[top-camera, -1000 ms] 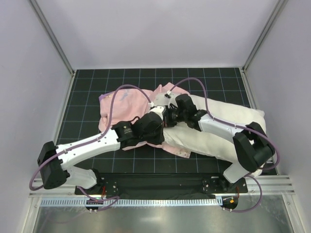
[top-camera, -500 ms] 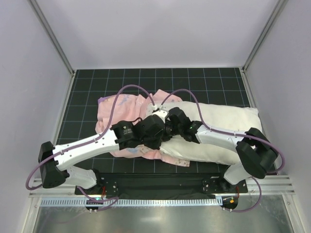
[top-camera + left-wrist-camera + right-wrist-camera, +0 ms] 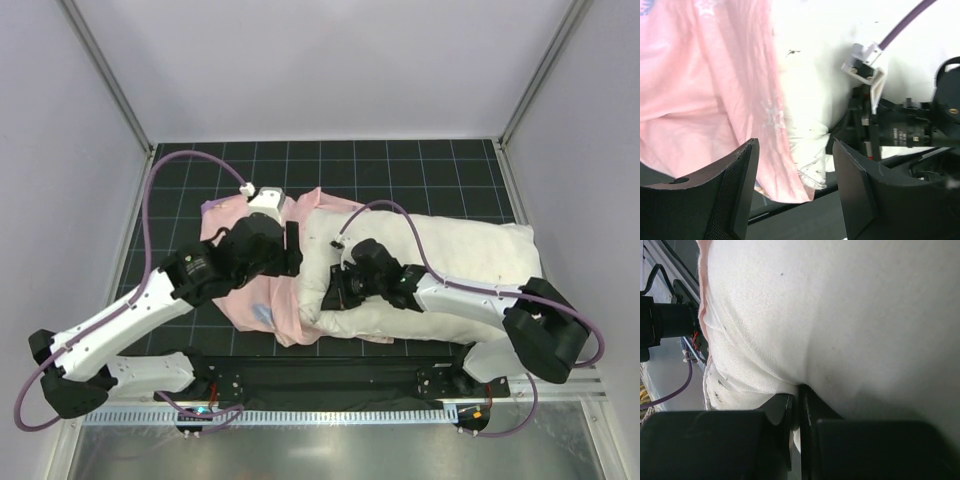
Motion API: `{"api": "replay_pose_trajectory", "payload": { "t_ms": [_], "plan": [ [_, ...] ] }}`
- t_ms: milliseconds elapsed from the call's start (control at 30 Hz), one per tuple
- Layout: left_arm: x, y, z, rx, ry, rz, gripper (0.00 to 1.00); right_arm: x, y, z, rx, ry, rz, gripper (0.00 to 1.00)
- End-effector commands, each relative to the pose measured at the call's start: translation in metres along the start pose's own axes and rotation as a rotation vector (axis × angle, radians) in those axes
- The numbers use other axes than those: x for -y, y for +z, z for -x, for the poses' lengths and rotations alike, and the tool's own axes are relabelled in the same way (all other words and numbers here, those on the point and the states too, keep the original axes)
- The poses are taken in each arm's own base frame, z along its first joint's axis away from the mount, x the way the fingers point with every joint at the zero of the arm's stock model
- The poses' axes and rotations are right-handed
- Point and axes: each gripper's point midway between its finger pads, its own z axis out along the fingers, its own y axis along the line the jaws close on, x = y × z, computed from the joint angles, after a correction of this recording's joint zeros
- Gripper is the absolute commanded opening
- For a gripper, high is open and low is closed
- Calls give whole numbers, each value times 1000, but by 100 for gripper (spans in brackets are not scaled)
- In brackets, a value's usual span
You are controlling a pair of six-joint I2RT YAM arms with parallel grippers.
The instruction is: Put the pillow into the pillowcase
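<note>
The white pillow lies across the right half of the mat, its left end bare beside the pink pillowcase, which lies crumpled at the left and reaches under that end. My left gripper hovers open above the pillowcase edge. In the left wrist view the left gripper has nothing between its fingers, with the pillowcase and the pillow below. My right gripper is shut on a fold of pillow fabric at the pillow's left end. The right wrist view shows the right gripper pinching the pillow.
Everything rests on a black gridded mat ringed by pale walls. A metal rail runs along the near edge behind the arm bases. Purple cables loop above both arms.
My left gripper opened, let go of the pillowcase and drew back to the left. The pillowcase stayed partly under the pillow's left end. The right gripper kept its grip and shifted slightly nearer.
</note>
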Motion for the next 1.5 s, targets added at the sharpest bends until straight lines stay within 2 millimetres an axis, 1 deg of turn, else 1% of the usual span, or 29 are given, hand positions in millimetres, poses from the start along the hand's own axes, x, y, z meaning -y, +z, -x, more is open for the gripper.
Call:
{"api": "replay_pose_trajectory", "payload": {
  "t_ms": [0,67,100,133,167,233,300,367,433,600,700,767,800,833,867,1000,1033,1067,1100,1133,1167,1200,1267,1300,1333,1367,1400,1433,1467],
  "plan": [
    [-14,11,-7,-35,47,84,64,41,-6,-28,-62,70,-169,4],
    [-10,21,-16,-66,54,79,63,40,-9,-25,-47,65,-174,4],
    [-10,29,-23,-87,62,90,63,39,-10,-24,-42,63,-174,4],
    [-9,35,-30,-109,66,84,61,38,-11,-22,-35,62,-171,4],
    [-6,40,-30,-108,59,73,60,38,-12,-22,-32,62,-173,4],
    [-7,52,-40,-142,63,78,56,37,-14,-20,-24,59,-174,4],
    [-12,60,-41,-145,59,106,53,36,-16,-18,-16,57,-173,4],
    [-22,68,-46,-161,71,160,50,34,-17,-16,-8,54,-169,4],
    [-27,77,-51,-181,67,171,47,33,-18,-15,-1,54,-166,4],
    [-21,94,-65,-221,48,121,44,32,-18,-13,2,53,-168,4],
    [-19,102,-70,-251,42,97,39,31,-18,-11,8,54,-163,4],
    [-16,106,-71,-259,36,76,31,31,-18,-10,11,53,-163,4],
    [-15,109,-73,-268,45,67,25,29,-18,-7,18,49,-160,4],
    [-9,109,-73,-279,47,35,3,29,-17,-7,20,50,-161,4],
    [-7,108,-73,-287,52,27,0,29,-17,-5,25,47,-159,4],
    [-3,97,-63,-270,39,7,0,26,-13,5,40,31,-154,4],
    [1,88,-56,-249,27,-17,0,21,-13,11,48,22,-144,4],
    [7,81,-53,-250,15,-55,0,18,-11,15,50,16,-140,4],
    [13,71,-44,-225,-3,-94,0,15,-8,22,56,10,-133,4],
    [25,62,-43,-241,-26,-156,0,10,-5,26,61,3,-109,4],
    [34,56,-37,-227,-44,-202,0,6,-3,30,66,4,-93,4],
    [45,43,-31,-211,-62,-271,0,1,4,38,81,0,-70,4],
    [67,28,-27,-209,-112,-375,0,-6,14,39,64,12,-24,4],
    [81,20,-20,-183,-124,-434,0,-10,19,42,52,27,-7,4],
    [89,13,-14,-166,-141,-471,0,-9,31,42,41,35,6,4],
    [97,8,-11,-168,-179,-504,0,-9,37,40,26,45,17,4],
    [110,1,-3,-147,-201,-571,0,-11,41,42,32,58,30,4],
    [118,-4,1,-141,-221,-610,0,-5,50,36,11,73,21,4],
    [124,-10,6,-135,-244,-645,0,-3,53,35,6,84,20,4]
  ]
}}
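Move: The pillowcase's near rim lies about 13 cm below the open left hand, some 3 cm ahead and 2 cm to its right; the case's body spreads roughly 11 cm left of that hand and 2 cm ahead, about 22 cm down. The pillow's corner, about 8 cm right of the left hand, 4 cm back and 18 cm below, is already in the right fingers. From the right hand the rim is about 6 cm left, 7 cm ahead and 5 cm higher. The pillowcase's rim is what the left hand goes down to, sinking some 13 cm with a little forward and shutting on it; it then lifts the rim about 11 cm, drawing it right and back over the pillow's corner while its left side rolls down. Late on, the right hand, still gripping the corner, pushes it left about 5 cm and slightly forward, into the case. ##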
